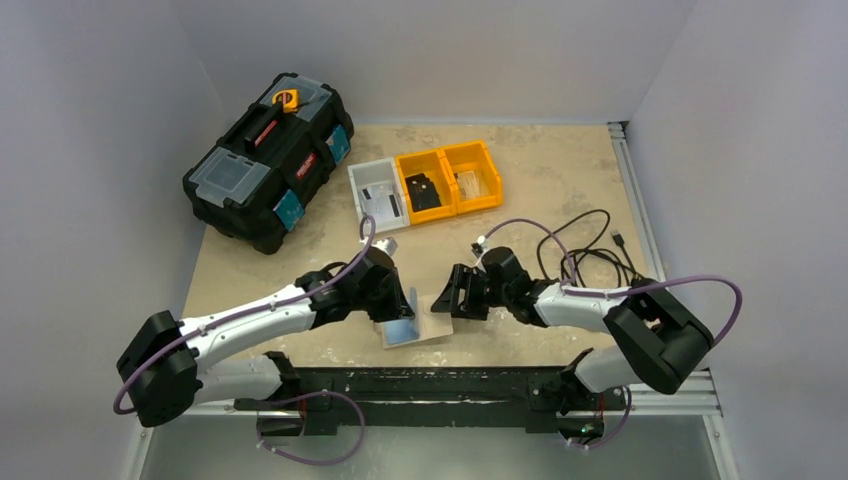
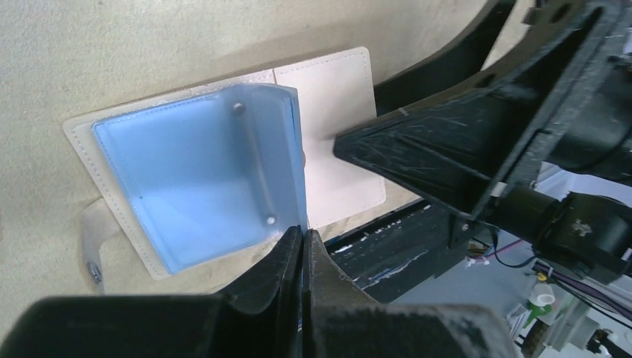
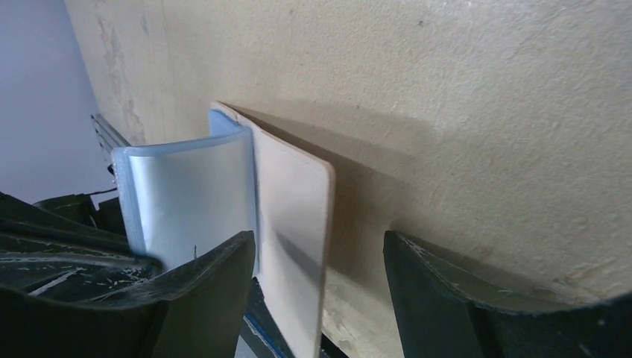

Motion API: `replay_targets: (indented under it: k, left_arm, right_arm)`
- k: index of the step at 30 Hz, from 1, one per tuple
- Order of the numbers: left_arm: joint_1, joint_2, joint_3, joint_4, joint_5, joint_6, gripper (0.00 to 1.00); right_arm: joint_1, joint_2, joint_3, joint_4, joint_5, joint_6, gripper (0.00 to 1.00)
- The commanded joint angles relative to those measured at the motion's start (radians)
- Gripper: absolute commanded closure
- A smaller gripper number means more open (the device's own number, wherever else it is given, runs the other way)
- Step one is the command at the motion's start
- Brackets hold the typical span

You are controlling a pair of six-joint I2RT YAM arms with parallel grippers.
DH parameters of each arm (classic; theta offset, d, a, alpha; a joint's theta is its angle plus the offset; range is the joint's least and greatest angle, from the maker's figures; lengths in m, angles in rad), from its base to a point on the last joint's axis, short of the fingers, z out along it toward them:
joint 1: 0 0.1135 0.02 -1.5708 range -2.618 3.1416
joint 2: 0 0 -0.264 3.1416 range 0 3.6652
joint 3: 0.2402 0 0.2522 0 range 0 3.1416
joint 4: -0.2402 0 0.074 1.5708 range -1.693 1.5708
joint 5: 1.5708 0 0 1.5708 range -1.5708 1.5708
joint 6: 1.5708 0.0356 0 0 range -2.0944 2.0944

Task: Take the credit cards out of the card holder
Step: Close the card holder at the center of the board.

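Observation:
The card holder point(image 1: 412, 330) lies open near the table's front edge, a beige stitched cover point(image 2: 339, 112) with a pale blue plastic sleeve point(image 2: 186, 171) inside. My left gripper point(image 2: 304, 233) is shut on the edge of the sleeve's blue flap point(image 3: 186, 194) and holds it upright. From the right, my right gripper point(image 3: 317, 239) stands open, its jaws either side of the edge of the cover's beige right panel point(image 3: 294, 194), touching nothing. In the top view the left gripper point(image 1: 403, 300) and the right gripper point(image 1: 445, 297) face each other over the holder. The credit cards are hidden.
A black toolbox point(image 1: 268, 160) sits at the back left. A grey bin point(image 1: 378, 195) and two yellow bins point(image 1: 447, 178) stand behind the holder. A black cable point(image 1: 590, 245) coils at the right. The black base rail point(image 1: 420, 385) runs just beyond the table's edge.

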Motion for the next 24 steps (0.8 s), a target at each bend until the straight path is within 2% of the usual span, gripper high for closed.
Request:
replay_targets:
  k: [1,3,5,11,13,17,21,24]
  left_arm:
    - [0.013,-0.050,0.004,0.050,0.026,-0.025,1.00]
    - [0.015,-0.054,0.006,0.044,0.027,-0.022,1.00]
    - [0.017,-0.055,0.002,0.041,0.027,-0.020,1.00]
    - [0.023,-0.052,-0.026,0.042,0.024,-0.020,1.00]
    - [0.027,-0.045,-0.034,0.029,0.021,-0.014,1.00]
    - [0.029,-0.031,-0.043,-0.004,0.002,0.001,0.99]
    - [0.031,-0.033,-0.044,-0.042,-0.031,0.016,0.76]
    - [0.031,-0.039,-0.037,-0.088,-0.081,0.030,0.66]
  right_arm:
    - [0.012,0.023,-0.021,0.094,-0.031,0.037,0.37]
    - [0.013,0.033,-0.024,0.110,-0.036,0.046,0.41]
    - [0.014,0.034,-0.026,0.117,-0.036,0.055,0.49]
    - [0.012,0.000,-0.022,0.109,-0.019,0.070,0.90]
    - [0.013,-0.028,-0.018,0.092,-0.008,0.067,0.98]
    - [0.013,-0.079,-0.003,0.032,0.022,0.045,1.00]
    - [0.014,-0.122,0.028,-0.073,0.065,0.001,1.00]
    - [0.014,-0.159,0.052,-0.155,0.100,-0.035,1.00]
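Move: The right hand's open fingers already straddle the bare half of the card holder's cover at its far right edge; that half's middle lies about 3 cm back and 2 cm left of them, 1 cm below. The blue sleeves are some 3 cm back and 8 cm left of that hand. The left hand holds a sleeve leaf at its near corner: sleeves' middle about 3 cm ahead, 1 cm left, 5 cm below; bare cover half 3 cm ahead, 5 cm right; snap strap 1 cm ahead, 6 cm left. The right fingers shut on the free edge of the bare cover half, easing about 1 cm left as they close, then carry the pinched edge up nearly 3 cm. Meanwhile the shut left hand lifts the sleeve leaf about 1 cm, sinks roughly 2 cm while drifting left, and finally opens about a third of the way to let go of the leaf. ##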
